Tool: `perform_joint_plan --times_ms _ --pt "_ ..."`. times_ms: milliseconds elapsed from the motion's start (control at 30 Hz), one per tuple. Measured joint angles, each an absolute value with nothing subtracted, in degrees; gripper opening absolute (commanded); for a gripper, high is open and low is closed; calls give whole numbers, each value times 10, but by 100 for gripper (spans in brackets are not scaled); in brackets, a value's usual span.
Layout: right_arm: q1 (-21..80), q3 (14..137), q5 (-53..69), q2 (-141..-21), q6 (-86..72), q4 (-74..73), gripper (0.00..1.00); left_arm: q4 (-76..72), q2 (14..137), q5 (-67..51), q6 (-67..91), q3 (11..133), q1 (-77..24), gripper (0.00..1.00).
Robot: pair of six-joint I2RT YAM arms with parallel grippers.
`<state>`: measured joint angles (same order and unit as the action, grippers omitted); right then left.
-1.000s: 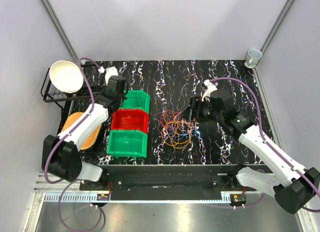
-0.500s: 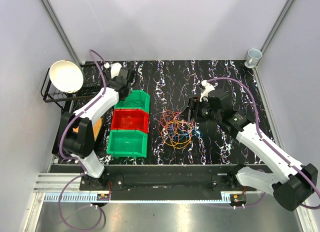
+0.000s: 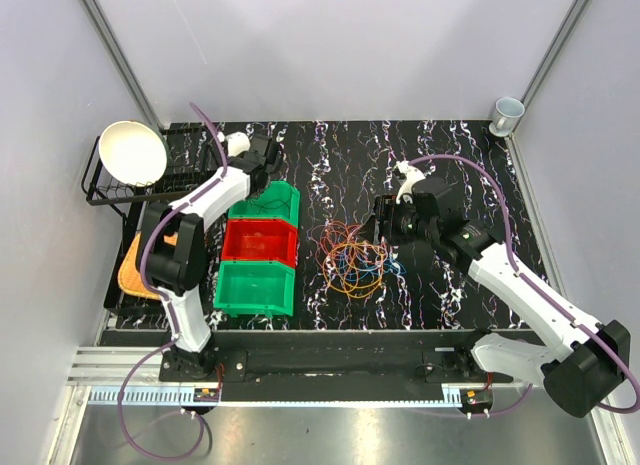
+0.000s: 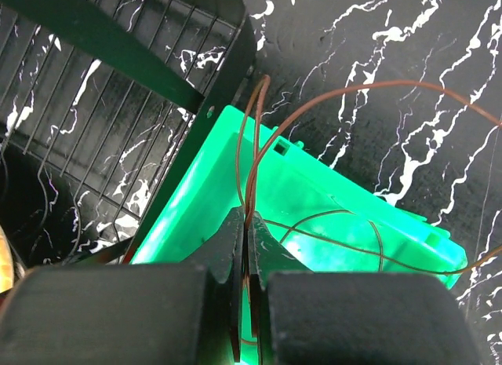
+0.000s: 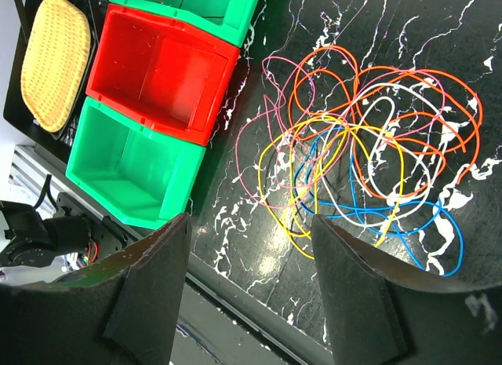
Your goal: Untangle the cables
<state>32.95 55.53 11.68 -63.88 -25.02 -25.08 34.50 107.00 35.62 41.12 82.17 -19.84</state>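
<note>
The cables [image 3: 352, 255] lie in a loose tangle of orange, yellow, blue, pink and white loops on the black marbled table, just right of the bins. In the right wrist view the cables [image 5: 369, 169] spread above and to the right of my right gripper [image 5: 251, 224], which hangs open above the table with nothing between its fingers. From above, the right gripper [image 3: 385, 223] is at the tangle's right edge. My left gripper [image 3: 268, 160] is shut on a thin brown cable [image 4: 259, 129] over the far green bin [image 4: 196, 200]. This cable loops out over the table.
Three bins stand in a row left of the tangle: far green bin [image 3: 290, 190], red bin [image 3: 260, 243], near green bin [image 3: 255, 288]. A black wire rack [image 3: 120, 185] with a white bowl [image 3: 133, 152] and a woven pad [image 3: 135, 265] fills the left side. A cup [image 3: 507, 112] is at the far right corner.
The left arm has lowered its gripper over the far green bin. The right gripper has edged slightly left.
</note>
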Motion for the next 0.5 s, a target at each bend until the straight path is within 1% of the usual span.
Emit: perform_joint_plan --times_ms 100,200,233,300,333,400,433,467,500 --pt "329 555 117 -639 -248 -250 68 338 1064 357 428 803 -198 0" --pt "329 554 117 -641 -246 -247 68 325 1042 359 438 758 -199 0" --pt "329 553 117 -642 -245 -247 68 325 1037 359 439 750 -199 1" --pt "329 553 118 -644 -244 -247 68 315 1021 360 441 726 -199 7" --pt "329 552 119 -644 -244 -247 68 311 1013 360 442 717 -199 15" --pt "329 552 121 -644 -244 -247 68 300 999 358 441 705 -199 22" --pt "329 552 122 -644 -244 -247 68 291 992 356 438 699 -200 36" --pt "329 552 123 -644 -244 -247 68 283 985 353 436 693 -200 42" --pt "329 552 124 -644 -244 -247 68 275 976 351 433 688 -200 46"
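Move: The left hand pinches the brown cable above the far green bin, whose middle is roughly 2 cm ahead, 3 cm right and 6 cm below. The red bin is about 8 cm back, 3 cm right; the black rack some 20 cm left, 6 cm ahead. From the right hand, the far green bin lies around 15 cm ahead, 26 cm left and 17 cm lower. Left hand draws back about 3 cm over the green bin, dipping 2 cm, then partly opens and starts rising. ##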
